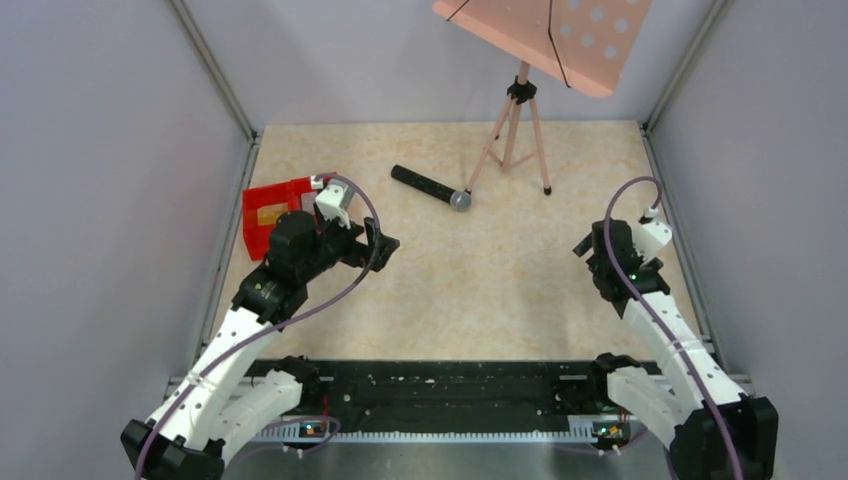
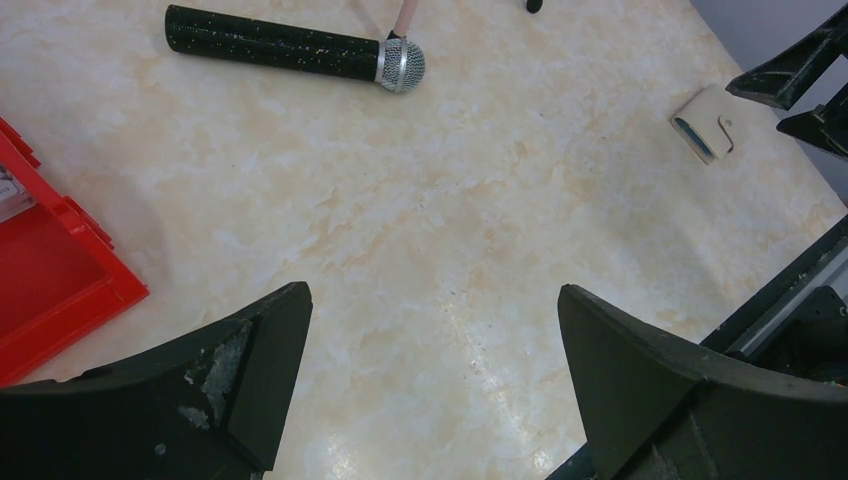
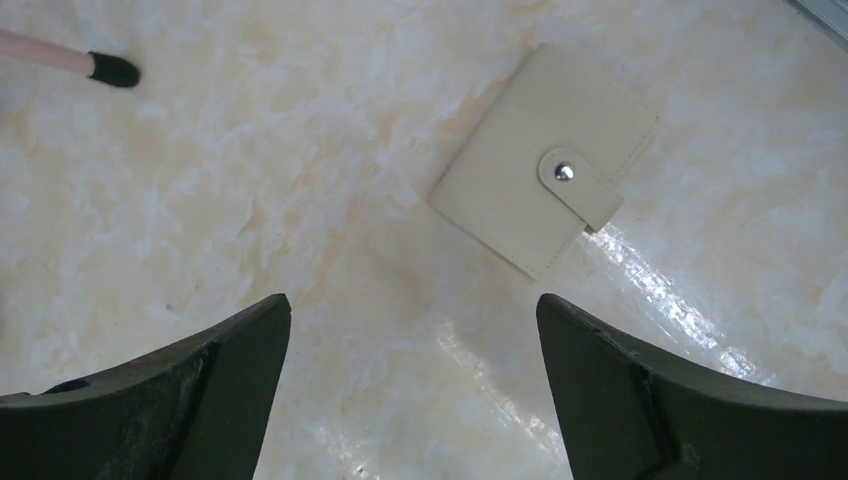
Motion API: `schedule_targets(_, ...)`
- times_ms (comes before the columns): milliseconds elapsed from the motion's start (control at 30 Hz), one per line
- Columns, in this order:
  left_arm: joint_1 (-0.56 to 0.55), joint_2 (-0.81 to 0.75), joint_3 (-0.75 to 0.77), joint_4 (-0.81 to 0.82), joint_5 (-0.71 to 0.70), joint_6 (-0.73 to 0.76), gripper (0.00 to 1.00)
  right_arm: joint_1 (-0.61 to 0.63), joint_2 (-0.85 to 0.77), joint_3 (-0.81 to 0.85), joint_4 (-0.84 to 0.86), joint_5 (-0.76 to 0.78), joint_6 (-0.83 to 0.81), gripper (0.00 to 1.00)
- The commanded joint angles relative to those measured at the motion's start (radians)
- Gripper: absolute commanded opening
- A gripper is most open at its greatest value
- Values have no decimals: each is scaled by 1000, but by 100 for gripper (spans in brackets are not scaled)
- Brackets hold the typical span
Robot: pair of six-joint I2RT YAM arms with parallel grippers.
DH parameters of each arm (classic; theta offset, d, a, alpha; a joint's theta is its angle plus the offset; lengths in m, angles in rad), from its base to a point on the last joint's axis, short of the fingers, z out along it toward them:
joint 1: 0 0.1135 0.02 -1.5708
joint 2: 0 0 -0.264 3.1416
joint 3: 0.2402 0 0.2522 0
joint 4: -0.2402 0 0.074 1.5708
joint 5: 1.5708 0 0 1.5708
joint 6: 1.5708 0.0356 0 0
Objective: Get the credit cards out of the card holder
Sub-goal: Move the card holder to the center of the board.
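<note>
The card holder is a small cream wallet lying shut on the table, its tab fastened with a metal snap. It sits just ahead of my right gripper and a little to its right. That gripper is open and hangs above the table with nothing between its fingers. In the left wrist view the card holder shows far off at the right, beside the right gripper's dark fingers. My left gripper is open over bare table near the red tray. No credit cards show. From above, the right arm hides the holder.
A red plastic tray stands at the left, behind my left gripper. A black microphone lies at the back middle. Behind it a pink tripod carries a perforated board. Grey walls close in three sides.
</note>
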Motion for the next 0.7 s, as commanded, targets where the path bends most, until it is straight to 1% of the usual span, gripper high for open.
schedule_targets(0,-3,-18,-6,46,8,-9,99,-129,35,-10,76,-104,-42,92)
schedule_targets(133,-3,-18,-8,48,4,-10,98,-260,91,-25,112,-166,-22,89)
schedule_targets(200,-2,-19,-7,47,-4,-9,98,-306,131,-32,139,-212,-18,89)
schedule_targets(300,-3,-19,-7,45,-7,-8,98,-350,207,-27,146,-221,10,87)
schedule_targets(333,-3,-19,-7,46,-6,-8,98,-366,237,-25,152,-232,13,84)
schedule_targets(400,-3,-19,-8,47,-8,-8,98,-398,265,-33,182,-266,12,74)
schedule_targets(467,-3,-18,-7,45,-16,-6,98,-421,276,-48,224,-297,0,70)
schedule_targets(567,-3,-18,-8,43,-16,-3,98,-438,272,-65,275,-316,-13,68)
schedule_targets(667,-3,-16,-6,44,-19,-3,98,-441,277,-72,281,-308,-3,68)
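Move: The card holder lies flat on the table about 9 cm to the right hand's right, 3 cm ahead and 10 cm below. The nearest tripod foot stands some 18 cm ahead and 8 cm left of that hand; the metal side rail passes roughly 14 cm to the right of the card holder. From the idle left hand, the card holder is about 48 cm right, 3 cm ahead and 24 cm lower. Without any contact that can be made out, the right hand comes down close over the card holder's near end: about 8 cm down and 6 cm right, first mainly sideways, then mainly down, slowing at the end. The wrist turns some 15 degrees clockwise and points more steeply down, while the fingers narrow from almost wide open to about two thirds. ##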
